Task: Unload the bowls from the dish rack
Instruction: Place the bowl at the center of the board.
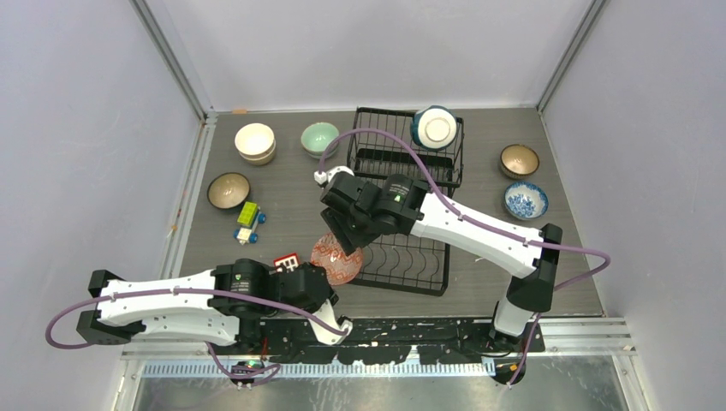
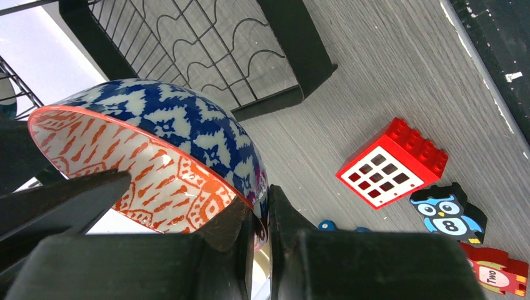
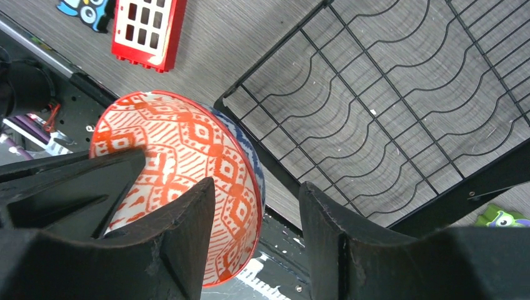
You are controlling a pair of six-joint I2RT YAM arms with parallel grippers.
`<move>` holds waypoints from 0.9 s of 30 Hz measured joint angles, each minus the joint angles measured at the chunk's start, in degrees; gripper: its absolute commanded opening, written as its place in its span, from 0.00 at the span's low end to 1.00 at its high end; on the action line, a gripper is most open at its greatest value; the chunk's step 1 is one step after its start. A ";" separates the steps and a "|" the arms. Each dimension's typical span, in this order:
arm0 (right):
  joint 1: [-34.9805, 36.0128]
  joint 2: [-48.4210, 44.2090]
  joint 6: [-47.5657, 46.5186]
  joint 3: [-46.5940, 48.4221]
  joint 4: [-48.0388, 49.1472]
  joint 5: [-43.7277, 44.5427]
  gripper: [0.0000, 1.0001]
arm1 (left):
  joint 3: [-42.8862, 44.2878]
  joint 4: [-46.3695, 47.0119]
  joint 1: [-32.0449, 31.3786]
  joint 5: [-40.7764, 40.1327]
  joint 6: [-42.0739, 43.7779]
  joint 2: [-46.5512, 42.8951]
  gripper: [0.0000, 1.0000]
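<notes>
A red patterned bowl (image 1: 336, 257) with a blue-and-white outside is held tilted above the table, just off the front left corner of the black wire dish rack (image 1: 445, 257). My left gripper (image 1: 324, 282) is shut on its near rim; in the left wrist view the fingers (image 2: 262, 219) pinch the bowl (image 2: 169, 125) wall. My right gripper (image 3: 257, 184) is open and straddles the opposite rim of the bowl (image 3: 187, 144), one finger inside, one outside, with a gap showing. A blue-and-white bowl (image 1: 435, 127) lies in the rack's raised back basket.
Cream bowls (image 1: 255, 141), a pale green bowl (image 1: 319, 137) and a brown bowl (image 1: 229, 190) sit on the left of the table. A brown bowl (image 1: 519, 160) and a blue patterned bowl (image 1: 525, 199) sit right. Toy blocks (image 1: 248, 218) and a red block (image 2: 392, 164) lie near the left arm.
</notes>
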 measured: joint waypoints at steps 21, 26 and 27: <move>0.26 0.81 0.46 -4.81 3.28 1.31 0.02 | 0.15 -0.37 -0.13 -0.61 -1.73 0.02 0.11; 0.24 0.81 0.50 -4.81 3.21 1.64 0.01 | 0.39 0.79 -0.22 -2.19 -3.17 0.63 0.44; 0.20 0.83 0.50 -4.83 3.19 1.68 0.01 | 0.79 1.55 -0.22 -2.58 -3.78 0.79 0.47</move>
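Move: The bowl, held tilted by its near rim in the left fingers, has its middle about 2 cm back, 3 cm to the left and 5 cm below the right hand; from the left hand it lies some 5 cm ahead and 2 cm to the right, at about grip height. Under the left hand, roughly 17 cm down, the rack's near left corner sits about 4 cm right and 2 cm back, the red block 10 cm left and 1 cm back. The right fingers come to pinch the bowl's far right rim, one inside and one outside: the right hand sinks about 3 cm onto the rim while closing from over half open, then holds there. The left hand stays still with its hold until the right has closed, then opens its fingers and just begins to lift, under 1 cm. ##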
